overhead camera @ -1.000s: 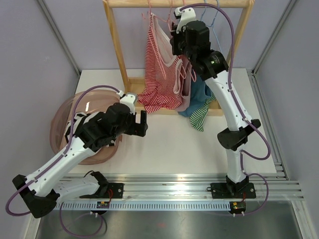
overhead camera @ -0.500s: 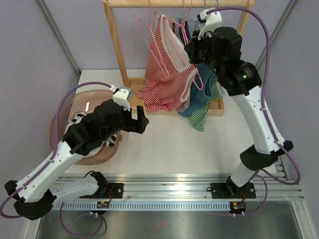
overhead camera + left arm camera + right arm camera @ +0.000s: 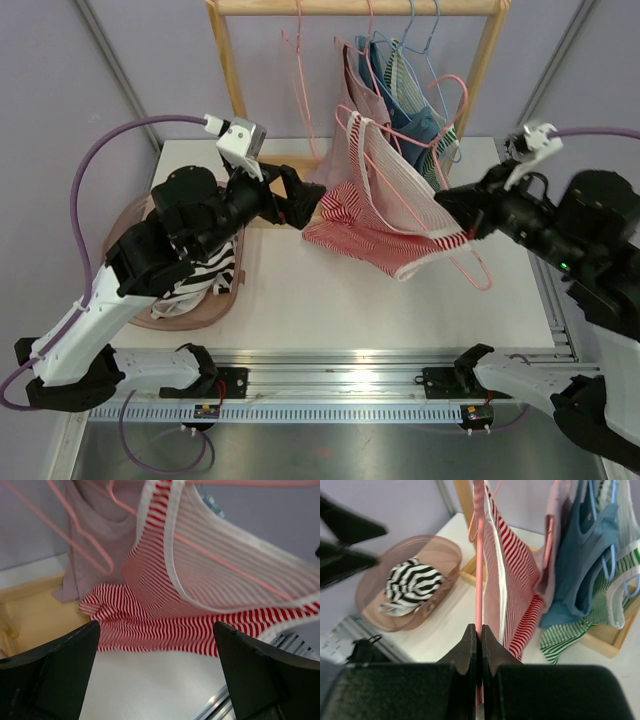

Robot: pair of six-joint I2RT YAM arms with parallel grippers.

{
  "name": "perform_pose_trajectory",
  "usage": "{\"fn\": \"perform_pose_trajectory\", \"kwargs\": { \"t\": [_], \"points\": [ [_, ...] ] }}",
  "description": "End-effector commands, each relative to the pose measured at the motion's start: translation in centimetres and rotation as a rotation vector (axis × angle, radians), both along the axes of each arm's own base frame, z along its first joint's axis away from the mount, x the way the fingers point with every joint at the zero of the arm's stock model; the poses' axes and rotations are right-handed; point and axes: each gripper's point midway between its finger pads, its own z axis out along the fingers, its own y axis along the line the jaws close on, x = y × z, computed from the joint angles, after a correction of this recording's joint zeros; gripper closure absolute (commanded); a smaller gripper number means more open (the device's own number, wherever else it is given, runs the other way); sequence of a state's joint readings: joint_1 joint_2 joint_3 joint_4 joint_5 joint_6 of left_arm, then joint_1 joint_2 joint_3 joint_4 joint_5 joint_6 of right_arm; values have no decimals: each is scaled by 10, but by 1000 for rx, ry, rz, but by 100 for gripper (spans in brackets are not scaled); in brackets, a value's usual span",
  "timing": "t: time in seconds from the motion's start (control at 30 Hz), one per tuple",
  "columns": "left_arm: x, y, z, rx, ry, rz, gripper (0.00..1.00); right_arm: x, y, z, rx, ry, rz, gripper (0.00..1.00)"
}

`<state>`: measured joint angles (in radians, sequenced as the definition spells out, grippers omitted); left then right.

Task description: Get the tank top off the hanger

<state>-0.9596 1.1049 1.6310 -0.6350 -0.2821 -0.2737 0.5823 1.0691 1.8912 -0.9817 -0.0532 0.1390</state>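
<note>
The red-and-white striped tank top [image 3: 390,215] hangs on a pink hanger [image 3: 468,262], held off the rail and tilted over the table. My right gripper [image 3: 444,203] is shut on the hanger's wire [image 3: 479,555], with the tank top [image 3: 515,565] draped just left of the jaws [image 3: 480,630]. My left gripper [image 3: 308,200] stands wide open at the garment's left edge, with nothing between its fingers. In the left wrist view the striped hem [image 3: 200,625] lies just beyond the open gripper [image 3: 155,630].
A wooden rack [image 3: 355,7] at the back carries an empty pink hanger [image 3: 300,80] and mauve [image 3: 362,100], blue [image 3: 415,125] and green-striped tops. A pink basket [image 3: 150,312] at left holds a black-and-white striped garment [image 3: 412,582].
My right arm has swung out to the right, pulling the hanger and tank top off the rail and forward over the table. The left gripper rose toward the garment's left edge.
</note>
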Motion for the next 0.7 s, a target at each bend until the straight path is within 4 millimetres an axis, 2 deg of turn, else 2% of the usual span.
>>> {"fn": "perform_pose_trajectory", "kwargs": {
  "t": [0.0, 0.13, 0.2, 0.37, 0.47, 0.5, 0.57, 0.67],
  "points": [
    [2, -20, 59, -80, -158, -48, 1, -50, -4, 4, 68, 26, 117, 100],
    [-2, -45, 75, -69, -229, -116, 1, -77, -14, 9, 97, 31, 147, 100],
    [-10, -59, 80, -79, -265, -165, 1, -88, -15, 11, 115, 29, 175, 100],
    [-13, -85, 67, -19, -295, -192, 6, -98, -17, 12, 123, 27, 196, 100],
    [-9, -93, 53, 12, -276, -178, 15, -99, -17, 11, 125, 25, 198, 100],
    [-6, -93, 50, 19, -270, -165, 25, -99, -18, 12, 128, 18, 195, 100],
    [-1, -91, 42, 45, -255, -134, 33, -96, -19, 12, 132, 12, 178, 100],
    [3, -91, 32, 70, -249, -113, 39, -92, -20, 14, 138, 3, 162, 100]
  ]
}}
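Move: The red-striped tank top hangs on the pink hanger the right hand already holds. Its near-left shoulder strap, at the hanger's free end, is about 16 cm ahead of the open left hand, 9 cm to its right and 3 cm above. From the right hand that strap is about 17 cm ahead and 19 cm left, roughly level. On the rack, a mauve top hangs about 26 cm ahead of the left hand, 8 cm right and 10 cm lower; an empty pink hanger is equally far out, straight ahead. The striped tank top on its hanger is drawn some 9 cm back, clear of the rack, by the right hand, which turns slightly counter-clockwise, then holds still with its grip kept. Meanwhile the left hand goes about 10 cm right towards the hanger's free end, rising about 5 cm and then sinking roughly half of that, tips its fingers up and starts closing them around the shoulder strap; contact can't be made out. ##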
